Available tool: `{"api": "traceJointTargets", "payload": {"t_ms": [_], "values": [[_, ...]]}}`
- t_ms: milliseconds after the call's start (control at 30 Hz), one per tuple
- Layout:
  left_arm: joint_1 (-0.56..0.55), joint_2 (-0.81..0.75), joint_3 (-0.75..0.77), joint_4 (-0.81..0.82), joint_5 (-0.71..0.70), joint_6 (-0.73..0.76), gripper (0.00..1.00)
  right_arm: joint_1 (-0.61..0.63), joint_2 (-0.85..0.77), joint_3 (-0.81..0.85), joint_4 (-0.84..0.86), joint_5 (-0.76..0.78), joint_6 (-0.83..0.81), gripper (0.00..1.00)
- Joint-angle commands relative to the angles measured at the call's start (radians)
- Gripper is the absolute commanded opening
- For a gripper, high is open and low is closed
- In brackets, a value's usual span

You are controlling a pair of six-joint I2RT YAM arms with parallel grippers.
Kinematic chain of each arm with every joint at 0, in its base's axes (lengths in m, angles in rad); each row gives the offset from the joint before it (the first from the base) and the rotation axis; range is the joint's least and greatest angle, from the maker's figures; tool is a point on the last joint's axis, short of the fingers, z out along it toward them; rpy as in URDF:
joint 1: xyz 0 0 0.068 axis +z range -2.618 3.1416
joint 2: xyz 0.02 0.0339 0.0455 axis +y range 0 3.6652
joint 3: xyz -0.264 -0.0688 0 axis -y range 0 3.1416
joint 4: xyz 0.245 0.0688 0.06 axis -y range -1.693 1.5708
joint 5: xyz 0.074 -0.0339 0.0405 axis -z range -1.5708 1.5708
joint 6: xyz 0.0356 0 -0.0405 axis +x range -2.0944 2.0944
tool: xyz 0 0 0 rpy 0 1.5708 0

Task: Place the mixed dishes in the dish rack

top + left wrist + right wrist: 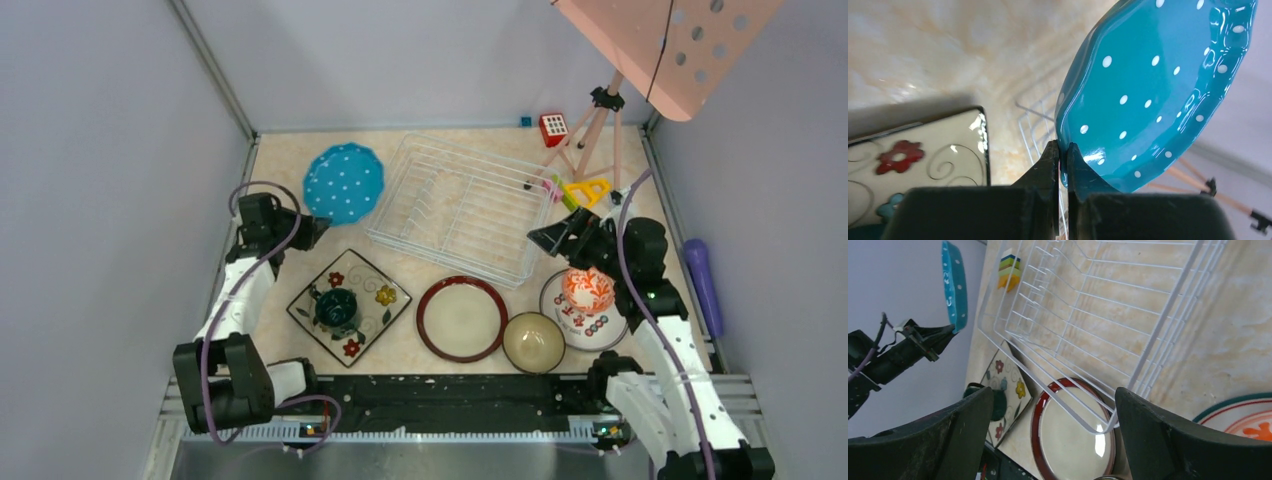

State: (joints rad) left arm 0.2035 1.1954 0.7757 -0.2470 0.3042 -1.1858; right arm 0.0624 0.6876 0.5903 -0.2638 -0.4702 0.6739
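My left gripper (318,228) (1062,150) is shut on the rim of the blue polka-dot plate (343,183) (1158,85), which stands tilted up on edge (954,285) left of the dish rack (465,205) (1108,305). My right gripper (545,238) (1054,392) is open at the rack's near right corner, holding nothing. In front lie the square floral plate (380,295) with the teal mug (335,308) on it, the brown-rimmed cream plate (462,318) (1073,435), the tan bowl (533,342), and the red-white bowl (588,290) on the white red-marked plate (575,322).
A pink perforated stand (665,50) on a tripod (590,130) rises at the back right. Toy blocks (553,128) and a yellow piece (587,190) lie near its legs. A purple cylinder (703,285) lies along the right wall.
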Motion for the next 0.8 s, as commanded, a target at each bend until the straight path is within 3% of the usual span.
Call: {"api": "traceJointTargets", "payload": {"t_ms": [0,233,500,767], "values": [[-0.097,-0.044,0.098,0.275,0.109,0.008,0.00,-0.001,0.092,0.100,0.193,-0.126,0.037,0.89],[-0.270,-0.060,0.104,0.343,0.045,0.031,0.00,0.050,0.291,0.241,0.244,-0.159,0.006,0.90],[-0.443,0.056,0.125,0.466,0.081,0.013,0.00,0.199,0.457,0.316,0.348,-0.080,0.011,0.89],[-0.526,0.148,0.165,0.518,0.095,0.031,0.00,0.263,0.559,0.361,0.474,-0.043,0.042,0.89]]}}
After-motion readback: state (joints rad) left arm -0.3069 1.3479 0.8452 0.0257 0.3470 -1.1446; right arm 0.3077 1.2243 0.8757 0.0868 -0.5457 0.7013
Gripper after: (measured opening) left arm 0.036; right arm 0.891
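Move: The blue plate is already pinched in my left fingers, its middle about 8 cm ahead, 4 cm right and slightly above them. From that hand the dish rack's middle lies some 29 cm right, 9 cm ahead, roughly 8 cm below; the square plate is 16 cm back, 3 cm right, 13 cm below. From my empty right hand the blue plate is about 40 cm left and 11 cm ahead, near level; the rack is 14 cm left, 14 cm ahead, 12 cm below. I swing my left hand about 19 cm to the right, carrying the blue plate in over the rack, rising a few centimetres and turning some 30 degrees clockwise while the fingers tip up a little. My open right hand goes to meet the plate, first forward and up, then mostly left while sinking slightly, turning counter-clockwise, until its fingertips come close to the plate's right rim. ##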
